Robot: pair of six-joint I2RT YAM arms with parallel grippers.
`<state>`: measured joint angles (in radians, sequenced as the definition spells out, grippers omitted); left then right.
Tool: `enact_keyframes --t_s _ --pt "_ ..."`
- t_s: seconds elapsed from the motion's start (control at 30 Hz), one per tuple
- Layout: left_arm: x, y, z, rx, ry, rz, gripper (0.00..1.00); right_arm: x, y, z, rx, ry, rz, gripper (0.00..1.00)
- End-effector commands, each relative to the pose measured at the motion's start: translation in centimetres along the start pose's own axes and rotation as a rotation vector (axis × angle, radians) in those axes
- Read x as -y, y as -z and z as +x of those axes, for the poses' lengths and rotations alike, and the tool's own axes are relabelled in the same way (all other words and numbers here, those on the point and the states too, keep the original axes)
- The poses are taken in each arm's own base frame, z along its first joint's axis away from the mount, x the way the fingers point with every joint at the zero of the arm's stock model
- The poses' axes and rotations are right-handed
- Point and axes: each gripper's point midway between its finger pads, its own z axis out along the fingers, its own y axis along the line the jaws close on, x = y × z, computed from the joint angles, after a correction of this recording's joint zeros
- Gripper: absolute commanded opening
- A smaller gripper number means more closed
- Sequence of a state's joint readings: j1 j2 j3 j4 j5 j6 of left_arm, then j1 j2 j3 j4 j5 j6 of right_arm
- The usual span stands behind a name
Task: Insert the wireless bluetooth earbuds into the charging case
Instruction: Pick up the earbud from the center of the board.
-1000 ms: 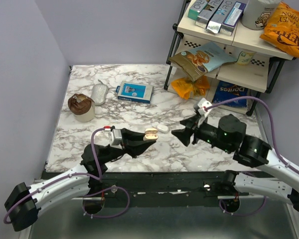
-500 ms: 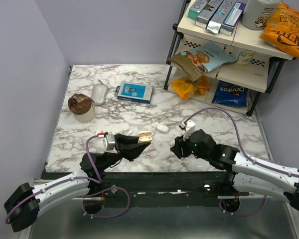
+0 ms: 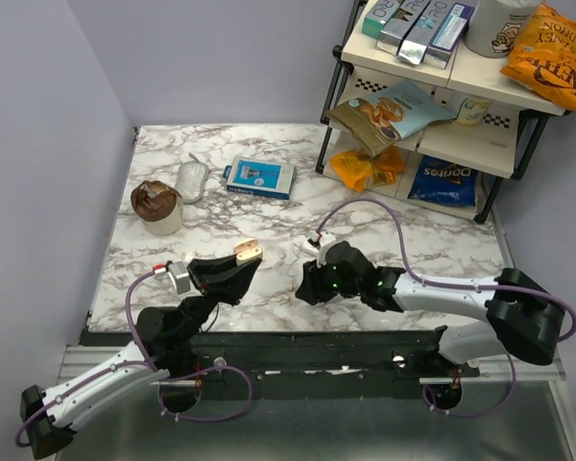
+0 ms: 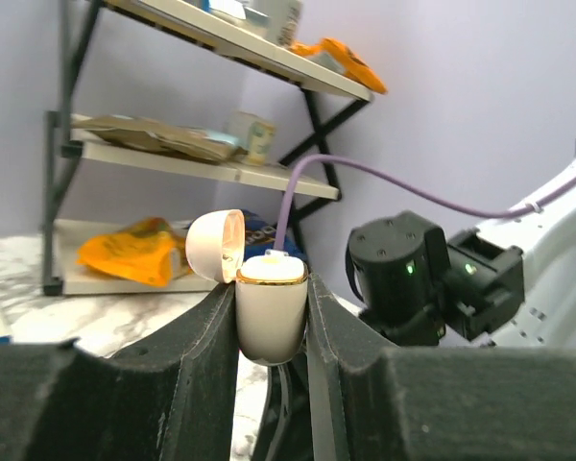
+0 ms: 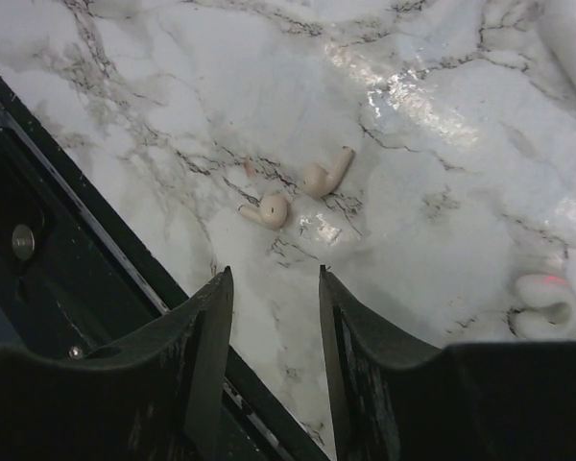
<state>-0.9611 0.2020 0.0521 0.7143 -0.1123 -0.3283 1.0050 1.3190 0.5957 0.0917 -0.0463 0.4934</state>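
Note:
My left gripper [image 3: 240, 259] is shut on the white charging case [image 3: 248, 253] and holds it above the table. In the left wrist view the case [image 4: 271, 307] stands upright between the fingers, gold-rimmed, with its lid [image 4: 214, 246] flipped open to the left. My right gripper [image 3: 307, 286] is low over the table near its front edge. In the right wrist view it [image 5: 275, 279] is open and empty. Two small white earbuds [image 5: 266, 209] [image 5: 326, 175] lie on the marble just beyond its fingertips. The top view hides them.
The table's black front edge [image 5: 77, 240] runs close to the left of the earbuds. A white rounded object [image 5: 547, 303] lies at the right. A shelf rack with snack bags [image 3: 432, 96] stands back right. A blue box [image 3: 259, 177], foil packet [image 3: 191, 181] and brown-topped cup [image 3: 157, 206] sit back left.
My right arm has stretched left and dropped low toward the table's front middle. My left gripper has pulled back left with the case still in it.

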Motion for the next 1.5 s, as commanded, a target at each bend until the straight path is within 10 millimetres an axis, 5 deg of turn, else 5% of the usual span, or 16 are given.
enact_keyframes --t_s 0.0,0.57,1.47 --pt "-2.7 0.6 1.1 -0.043 -0.037 -0.143 0.0 -2.9 -1.9 -2.1 0.028 -0.075 -0.103 0.49" --pt "-2.6 0.4 1.7 -0.088 -0.036 -0.149 0.0 -0.6 -5.6 1.8 -0.113 -0.092 -0.005 0.52" --pt "-2.8 0.6 1.6 -0.089 -0.042 -0.169 0.0 0.8 -6.6 4.4 -0.2 -0.06 0.102 0.47"
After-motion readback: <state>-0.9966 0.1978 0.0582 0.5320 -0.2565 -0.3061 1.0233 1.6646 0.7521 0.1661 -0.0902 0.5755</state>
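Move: The nearer earbud of the pair lies about 5 cm left of the right hand, 2 cm ahead and some 6 cm below. The other earbud sits about 3 cm farther out than that one; a curled white piece lies roughly 7 cm ahead and 5 cm right of this hand, at table height too. From the left hand, still holding the open case, the nearer earbud is about 4 cm ahead, 6 cm right and 27 cm down. Fingers open, the right hand sinks and goes left, 5 cm each, to the nearer earbud; left lowers the case 4 cm. ##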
